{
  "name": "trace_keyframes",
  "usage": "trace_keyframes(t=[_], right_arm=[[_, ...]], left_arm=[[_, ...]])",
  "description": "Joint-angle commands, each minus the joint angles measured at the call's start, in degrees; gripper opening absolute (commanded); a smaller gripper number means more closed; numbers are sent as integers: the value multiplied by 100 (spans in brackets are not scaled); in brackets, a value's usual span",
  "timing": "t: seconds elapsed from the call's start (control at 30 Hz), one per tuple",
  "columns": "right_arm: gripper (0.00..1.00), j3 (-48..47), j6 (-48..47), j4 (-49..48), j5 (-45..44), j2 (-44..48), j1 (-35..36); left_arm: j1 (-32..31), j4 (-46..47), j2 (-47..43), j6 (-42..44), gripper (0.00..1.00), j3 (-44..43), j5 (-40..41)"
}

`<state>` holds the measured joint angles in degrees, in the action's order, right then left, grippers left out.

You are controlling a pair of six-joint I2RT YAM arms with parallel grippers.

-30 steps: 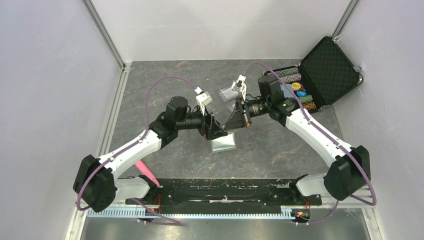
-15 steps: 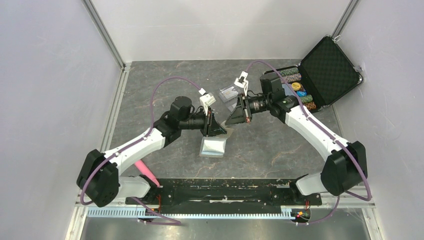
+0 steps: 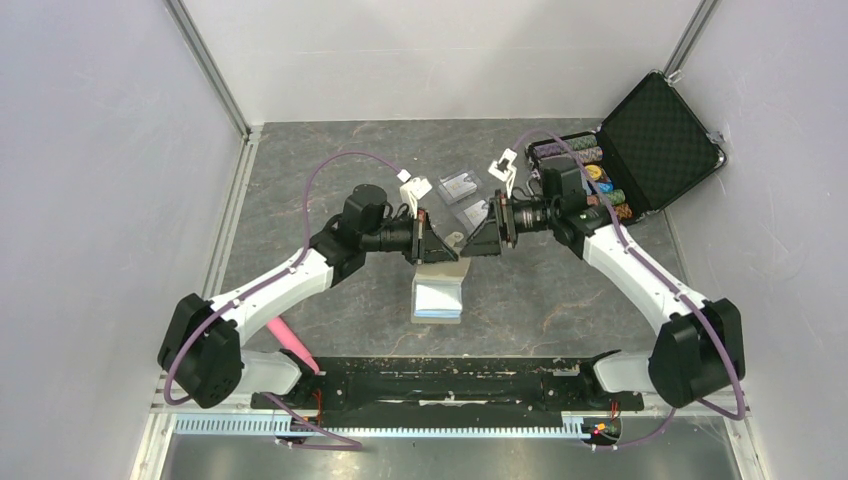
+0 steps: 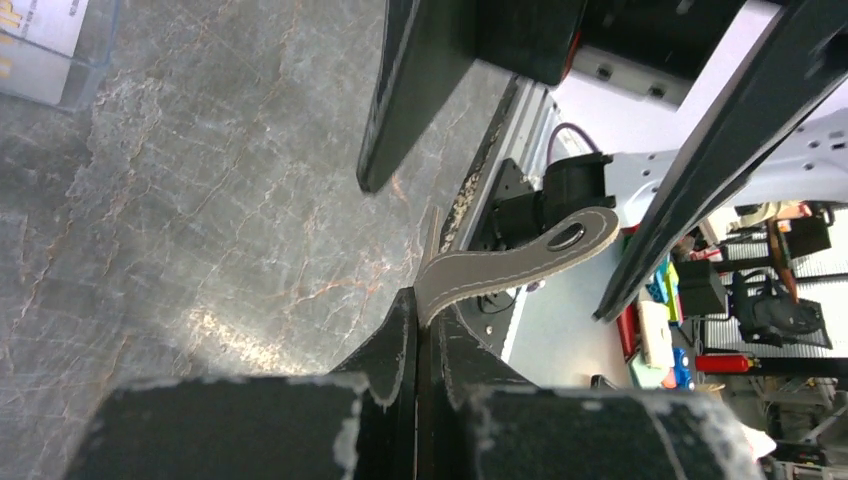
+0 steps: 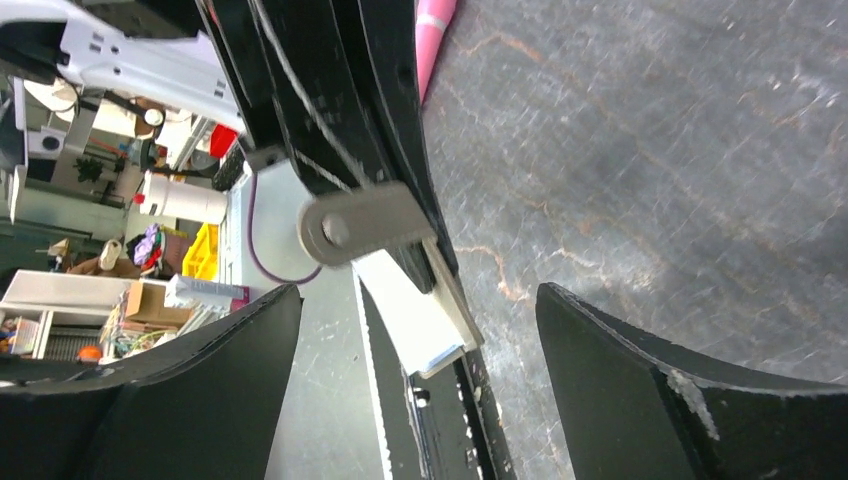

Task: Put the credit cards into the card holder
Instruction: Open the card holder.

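Observation:
The olive-tan card holder (image 3: 438, 296) hangs unfolded between the two arms, its pale blue inner side facing up. My left gripper (image 3: 432, 244) is shut on its upper edge, and the snap tab (image 4: 520, 262) sticks out past the fingertips (image 4: 400, 330). My right gripper (image 3: 480, 238) stands open just to the right, its fingers apart on either side of the tab (image 5: 360, 222) without touching it. Behind the grippers lie two clear plastic cases (image 3: 461, 186). A whitish credit card (image 4: 40, 35) with orange marks shows inside one.
An open black poker-chip case (image 3: 640, 150) stands at the back right, close to the right arm's wrist. A thick pink tube (image 3: 290, 342) lies by the left arm's base. A black rail (image 3: 450, 380) runs along the near edge.
My left gripper has shut on the card holder's edge. My right gripper has let go, opened and drawn back to the right. The holder has swung down and unfolded toward the near edge.

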<state>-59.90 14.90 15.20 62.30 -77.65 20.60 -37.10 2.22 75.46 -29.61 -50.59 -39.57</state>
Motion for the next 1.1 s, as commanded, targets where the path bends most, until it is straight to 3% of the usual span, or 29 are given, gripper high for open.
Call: trace_keyframes(t=[0.0, 0.1, 0.2, 0.27, 0.37, 0.43, 0.47, 0.5, 0.67, 0.73, 0.8, 0.9, 1.07], right_arm=[[90, 544, 51, -573, 347, 433, 14], [89, 818, 272, -979, 527, 565, 76], [81, 1018, 614, -1460, 572, 599, 209], [65, 1177, 1032, -2084, 610, 600, 274], [31, 1431, 1856, -3176, 584, 622, 278], [7, 1516, 2228, -3602, 506, 609, 277], [0, 1504, 2255, -3617, 448, 586, 278], [0, 1478, 2251, -3572, 369, 577, 278], [0, 1218, 1719, -2720, -147, 581, 187], [0, 1104, 1458, -2267, -415, 605, 134], [0, 1019, 1217, -1887, -721, 634, 105], [0, 1010, 1109, -1648, -993, 625, 78], [0, 1018, 1148, -1628, -948, 575, 84]], left_arm=[[1, 587, -21, -902, 2, -320, -179], [1, 782, -13, -1114, 2, -366, -219], [1, 1063, -7, -1338, 2, -373, -319], [-1, 1114, -26, -1406, 2, -395, -336], [3, 1018, -126, -1339, 3, -408, -239], [6, 765, -250, -1200, 11, -440, 2], [7, 559, -327, -1093, 13, -474, 154], [10, 181, -398, -907, 17, -543, 414], [10, -1973, -918, -204, 61, -904, 2451], [10, -2567, -1093, -141, 71, -953, 3028], [10, -2976, -1195, -148, 76, -938, 3254], [14, -3188, -1211, -259, 76, -838, 2967], [10, -2799, -1125, -735, 67, -464, 2181]])
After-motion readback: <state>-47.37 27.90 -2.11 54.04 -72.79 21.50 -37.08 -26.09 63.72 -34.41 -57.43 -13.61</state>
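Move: My left hand already pinches the open card holder by its cover, whose middle is about 3 cm to the left of that hand, 2 cm back and 3 cm below. From my open right hand the cover lies some 4 cm back, 4 cm left and 4 cm down. The holder's pocket half is about 10 cm back, 6 cm left and 8 cm down. On the table the nearer card case is 8 cm ahead, 4 cm right and 18 cm below. I draw my open right hand back about 4 cm and slightly down to the cover and close it there, while my left hand, still pinching, rises some 4 cm. Then my left fingers open and let go, and that hand swings left about 8 cm, turning counter-clockwise and finally sinking. My right hand keeps its pinch and carries the holder forward 4 cm and a little down, turning roughly 15 degrees clockwise. ##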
